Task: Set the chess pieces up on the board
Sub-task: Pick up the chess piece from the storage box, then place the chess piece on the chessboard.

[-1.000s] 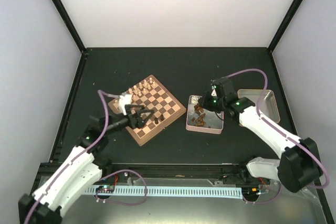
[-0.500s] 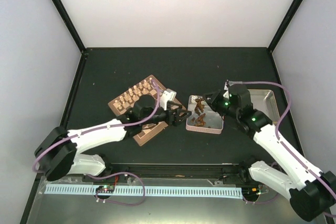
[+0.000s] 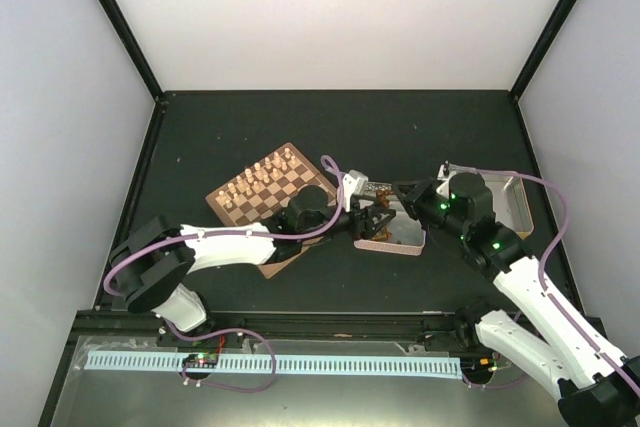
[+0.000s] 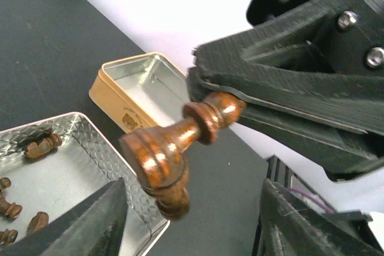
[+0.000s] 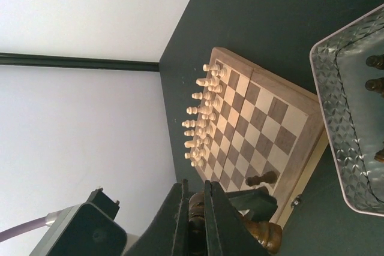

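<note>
My right gripper [image 5: 197,195] is shut on the head of a dark brown chess piece [image 4: 174,145], held sideways in the air above the silvery tin [image 3: 400,243]. My left gripper [image 4: 193,211] is open, its fingers on either side of the piece's base and not touching it. In the top view the two grippers meet over the tin, left [image 3: 370,218] and right [image 3: 392,210]. Several more dark pieces [image 4: 41,145] lie in the tin. The board [image 3: 262,194] carries the pale pieces along its far side. One dark piece [image 5: 262,178] stands on the board [image 5: 264,125] near its near edge.
A tan tray [image 3: 506,198] stands right of the tin, under my right arm; it also shows in the left wrist view [image 4: 129,95]. The black frame posts and pale walls close in the dark table [image 3: 220,127]. My left arm lies across the board's near corner.
My left arm has swung right from the board to over the tin. My right gripper has left the tin and pulled back a little with a dark piece.
</note>
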Robot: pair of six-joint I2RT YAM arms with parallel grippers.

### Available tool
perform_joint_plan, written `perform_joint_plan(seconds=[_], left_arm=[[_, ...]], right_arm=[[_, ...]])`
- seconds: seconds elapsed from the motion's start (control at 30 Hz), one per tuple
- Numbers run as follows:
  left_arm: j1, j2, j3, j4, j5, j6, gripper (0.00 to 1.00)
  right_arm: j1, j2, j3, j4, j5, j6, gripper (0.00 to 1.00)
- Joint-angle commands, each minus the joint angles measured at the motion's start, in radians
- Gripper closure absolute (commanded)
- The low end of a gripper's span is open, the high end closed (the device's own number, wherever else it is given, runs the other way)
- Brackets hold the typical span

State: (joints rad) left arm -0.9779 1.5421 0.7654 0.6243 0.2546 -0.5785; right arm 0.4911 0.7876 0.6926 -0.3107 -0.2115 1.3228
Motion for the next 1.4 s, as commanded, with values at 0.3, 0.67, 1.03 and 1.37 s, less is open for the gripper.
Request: perform_joint_plan(seconds=[0.3,0.67,1.03,1.37], left_arm=[[-0.050,0.059,0.047,0.149,-0.190,0.017,0.63],[-0.056,0.016,0.013,0.107,-0.246,0.061,0.96],[-0.048,-0.220,-0.163,-0.221,-0.331,0.063,0.98],[0.106,-0.647,-0.164,-0.674,-0.528,0.134,0.97]], right_arm=[[-0.009,-0.040,0.002,0.032,-0.020,0.045,0.96],[-0.010,-0.028,0.013,0.033,-0.001,-0.031,0.96],[-0.005,0.184,0.187,-0.086,0.098,-0.485,0.96],[0.223,0.520,0.321,-0.111,0.251,-0.697,0.96]])
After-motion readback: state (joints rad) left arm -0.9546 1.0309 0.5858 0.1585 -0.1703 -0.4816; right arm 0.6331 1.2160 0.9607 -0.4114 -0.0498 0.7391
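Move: The dark piece to take hangs, stuck to the one already pinched in the right gripper, about 2 cm ahead and 1 cm right of the left hand, level with it; from the right hand it is some 1 cm back, 3 cm left and 3 cm lower. The storage box's middle is roughly 9 cm ahead, 4 cm right and 19 cm below the left hand; the chessboard's middle is about 11 cm ahead, 23 cm left, equally low. Close the half-open left gripper on the hanging chess piece, easing forward about 2 cm, while the right gripper stays nearly still with its own piece pinched. Then carry the left one about 13 cm left towards the board, dipping on the way and turning counter-clockwise. Draw the right gripper forward, then left and down, rolling it and keeping it shut. ##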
